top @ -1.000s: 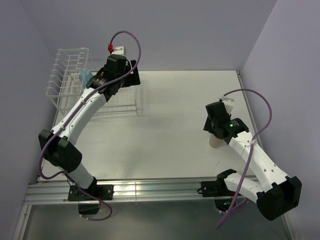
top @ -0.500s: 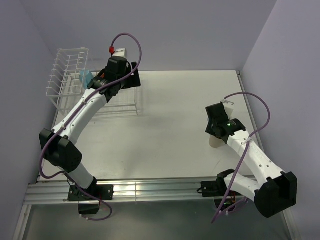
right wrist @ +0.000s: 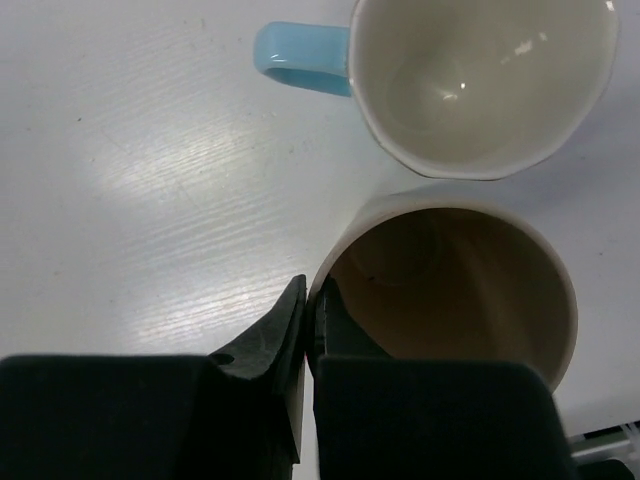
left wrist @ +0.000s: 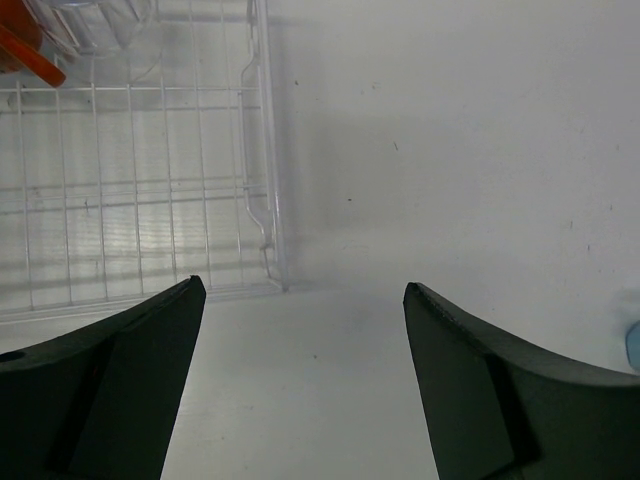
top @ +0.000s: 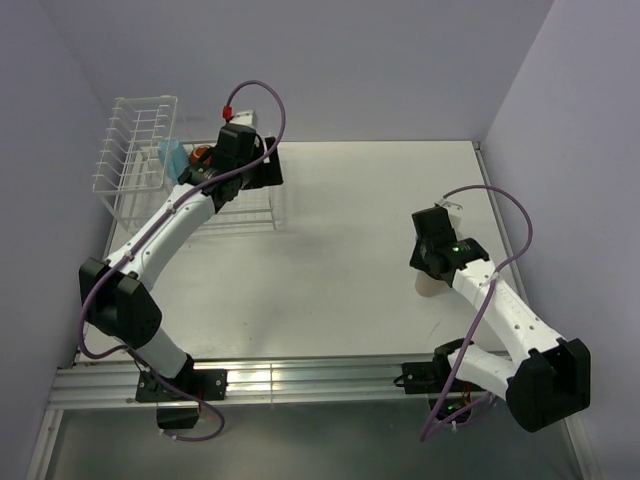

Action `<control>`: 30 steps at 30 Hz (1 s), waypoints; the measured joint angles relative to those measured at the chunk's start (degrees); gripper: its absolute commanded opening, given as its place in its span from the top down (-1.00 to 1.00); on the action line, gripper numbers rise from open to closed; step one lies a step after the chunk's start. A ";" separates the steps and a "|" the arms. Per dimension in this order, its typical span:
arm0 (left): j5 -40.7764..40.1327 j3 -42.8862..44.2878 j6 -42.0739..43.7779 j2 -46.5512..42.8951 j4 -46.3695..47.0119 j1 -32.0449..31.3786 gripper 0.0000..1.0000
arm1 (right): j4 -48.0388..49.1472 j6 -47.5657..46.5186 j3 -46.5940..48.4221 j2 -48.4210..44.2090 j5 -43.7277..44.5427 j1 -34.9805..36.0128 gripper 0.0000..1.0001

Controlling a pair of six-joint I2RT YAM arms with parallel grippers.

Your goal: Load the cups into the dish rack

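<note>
My right gripper [right wrist: 318,295] is shut on the rim of the beige cup [right wrist: 450,290], one finger inside and one outside. The cup stands upright on the table. Just beyond it stands a light blue handled mug [right wrist: 480,80], white inside. From above, the right gripper [top: 432,268] covers most of the beige cup [top: 430,287]. My left gripper [left wrist: 302,288] is open and empty, over the table beside the dish rack [left wrist: 150,180]. In the dish rack [top: 135,150] I see another light blue mug [top: 172,155] and the red-orange cup [top: 200,153]. The red-orange cup [left wrist: 25,50] also shows in the left wrist view's corner.
The rack stands at the table's far left, against the left wall. Walls close in the back and both sides. A metal rail [top: 300,380] runs along the near edge by the arm bases. A blue sliver [left wrist: 633,345] shows at the left wrist view's right edge.
My right gripper has shut onto the beige cup's rim. The left gripper has drifted a little lower, uncovering the red-orange cup.
</note>
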 measured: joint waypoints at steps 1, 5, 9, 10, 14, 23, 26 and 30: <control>0.42 -0.37 -0.17 -0.31 0.02 0.00 -0.76 | 0.17 -0.39 0.00 -0.15 -1.01 0.00 1.00; 2.64 -1.22 -0.55 -1.81 0.74 0.02 -0.78 | 0.37 -0.59 1.53 -1.73 -8.22 -0.07 1.00; 8.46 -2.49 -1.57 -4.11 3.23 1.25 -0.79 | 1.16 -0.13 7.65 -1.90 -18.03 -0.04 1.00; 11.10 -3.28 -2.08 -5.01 4.46 2.05 -0.80 | 1.92 0.13 9.60 -1.86 -20.61 -0.04 1.00; 23.61 -8.66 -5.20 -8.46 11.02 7.17 -0.81 | 7.65 2.23 17.59 0.87 -30.97 -0.07 1.00; 48.28 -18.23 -13.57 -9.53 28.83 11.93 -0.82 | 32.33 16.50 21.53 13.44 -56.46 -0.04 1.00; 55.10 -21.00 -18.27 -9.27 36.79 11.93 -0.82 | 40.44 22.86 21.53 16.70 -61.61 -0.04 1.00; 60.94 -23.41 -23.45 -8.17 45.79 11.93 -0.82 | 51.87 31.41 21.46 18.97 -66.49 -0.04 1.00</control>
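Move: The right fingers are already shut on the left wall of the beige cup, whose middle lies about 4 cm to their right and 4 cm below; the open left gripper it is taken to is some 36 cm left, 15 cm ahead and 14 cm higher. The blue cup stands about 8 cm ahead and 5 cm right of the right hand, 5 cm down. From the left hand the beige cup is roughly 40 cm right, 16 cm back and 18 cm down, and the dish rack's middle 11 cm left, 8 cm ahead and 20 cm below. Keeping its pinch on the rim, the right hand lifts the beige cup off the table beside the blue cup and carries it up and left, about 24 cm up and 22 cm across with a little forward, rolling well over and turning counter-clockwise so that the fingers swing round to the left and the cup's base faces the other gripper. The left hand, fingers staying wide open, leaves its place over the rack's right end and comes back, up and to the right by about 6 cm each, rolling its left side down and turning some 40 degrees clockwise to face the oncoming cup; whether its fingers touch the cup can't be seen. ##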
